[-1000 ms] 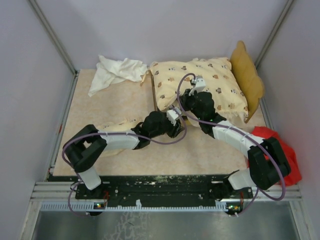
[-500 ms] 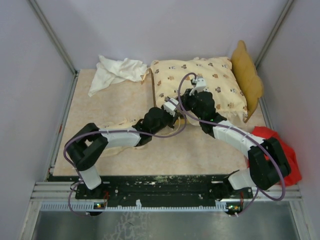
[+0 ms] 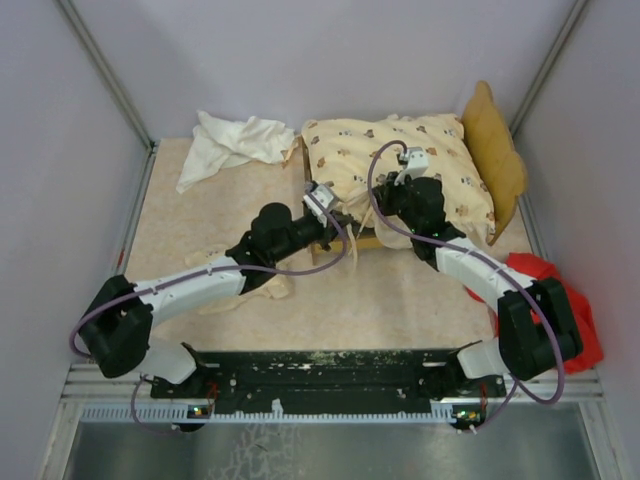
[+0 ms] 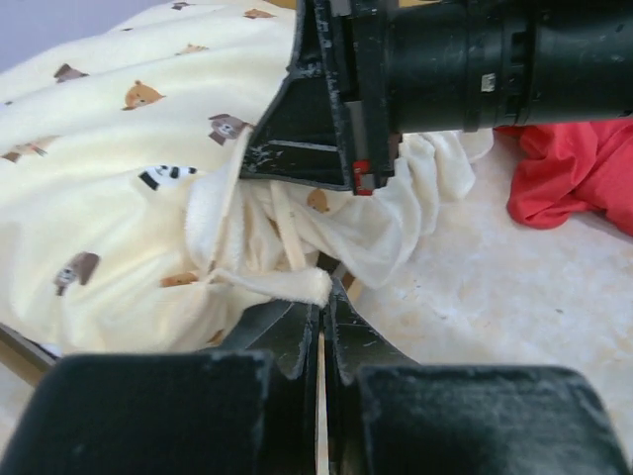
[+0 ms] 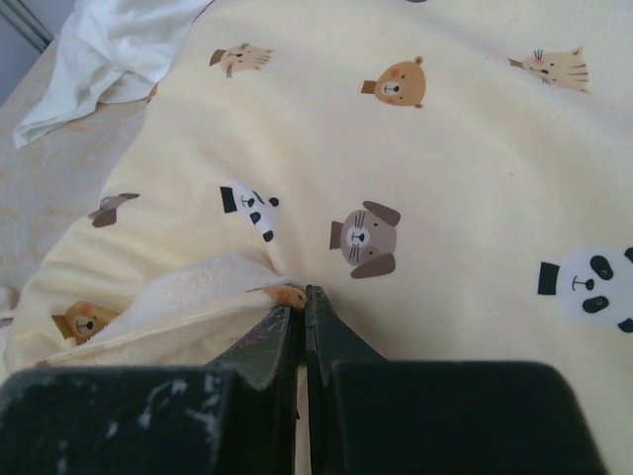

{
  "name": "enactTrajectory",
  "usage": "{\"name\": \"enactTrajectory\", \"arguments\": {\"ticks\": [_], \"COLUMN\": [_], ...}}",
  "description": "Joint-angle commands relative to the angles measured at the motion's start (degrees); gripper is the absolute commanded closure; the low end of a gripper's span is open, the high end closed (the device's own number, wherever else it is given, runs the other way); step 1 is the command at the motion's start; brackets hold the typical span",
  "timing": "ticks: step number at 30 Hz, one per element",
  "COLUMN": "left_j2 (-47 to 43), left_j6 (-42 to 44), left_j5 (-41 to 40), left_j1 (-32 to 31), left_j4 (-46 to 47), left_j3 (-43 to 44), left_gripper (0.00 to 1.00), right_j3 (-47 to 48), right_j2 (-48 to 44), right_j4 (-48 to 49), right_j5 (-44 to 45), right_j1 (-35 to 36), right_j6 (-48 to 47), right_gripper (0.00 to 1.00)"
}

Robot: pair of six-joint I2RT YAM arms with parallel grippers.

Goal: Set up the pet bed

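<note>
The cream animal-print cushion (image 3: 440,160) lies over the light wooden bed frame, whose wavy headboard (image 3: 497,150) stands at the right. My left gripper (image 3: 322,200) is at the cushion's near left corner and is shut on a bunched edge of its fabric (image 4: 297,282). My right gripper (image 3: 408,172) rests on top of the cushion, shut on a pinched fold (image 5: 287,294) of the cover. The small matching pillow (image 3: 262,289) lies on the table under my left arm, partly hidden by it.
A crumpled plain white cloth (image 3: 235,145) lies at the back left, beside the bed frame. A red cloth (image 3: 585,320) sits at the near right by the right arm's base. Grey walls close in the table on three sides.
My left arm rose at the cushion's near left corner and its jaws closed on the fabric. My right gripper, still shut on the cover, shifted slightly back and right.
</note>
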Motion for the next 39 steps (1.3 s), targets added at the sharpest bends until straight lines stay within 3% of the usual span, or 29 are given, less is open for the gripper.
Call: {"name": "enactTrajectory", "arguments": {"ticks": [1, 7, 16, 39], "left_j2": [-0.7, 0.2, 3.6, 6.5], "left_j6": [5.4, 17.5, 31.1, 40.6], "left_j5": [10.3, 16.5, 27.7, 36.5], "left_j1": [4.9, 7.9, 11.6, 15.0], "left_j4": [-4.1, -6.7, -1.1, 6.0], "left_j3": [1.8, 5.8, 5.7, 11.5], "left_gripper": [1.00, 1.00, 1.00, 1.00], "right_j3": [2.4, 1.9, 0.9, 0.8], "right_j2": [-0.9, -1.2, -1.5, -2.1], "right_j4": [2.1, 1.5, 1.6, 0.4], "right_j5": [-0.1, 0.3, -0.5, 0.0], "right_j1": [-1.5, -2.0, -2.0, -2.0], "right_j6": [-3.6, -4.7, -5.3, -5.3], "right_gripper": [1.00, 1.00, 1.00, 1.00]}}
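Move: Both grippers are already shut on ties of the pet bed's cover. The strap in the right fingers lies about 7 cm ahead of the left hand, 8 cm to its right and some 3 cm lower; the bed's front rail runs about level with the left hand and 19 cm below it. The middle of the printed cover is roughly 16 cm ahead of the left hand, 12 cm right and 11 cm below. For the right hand, that strap is right at its fingertips. The left hand keeps its tie pinched and carries it about 5 cm forward and 4 cm up, first drifting forward and nearly 3 cm left away from the right gripper, then rising and edging a little back right, while it rolls some 40 degrees about its fingers (left side rising) and swings them clockwise until they point almost straight right. The right hand keeps its pinch on the other strap as an anchor, giving only about 1 cm to its own right early on and then standing still. ##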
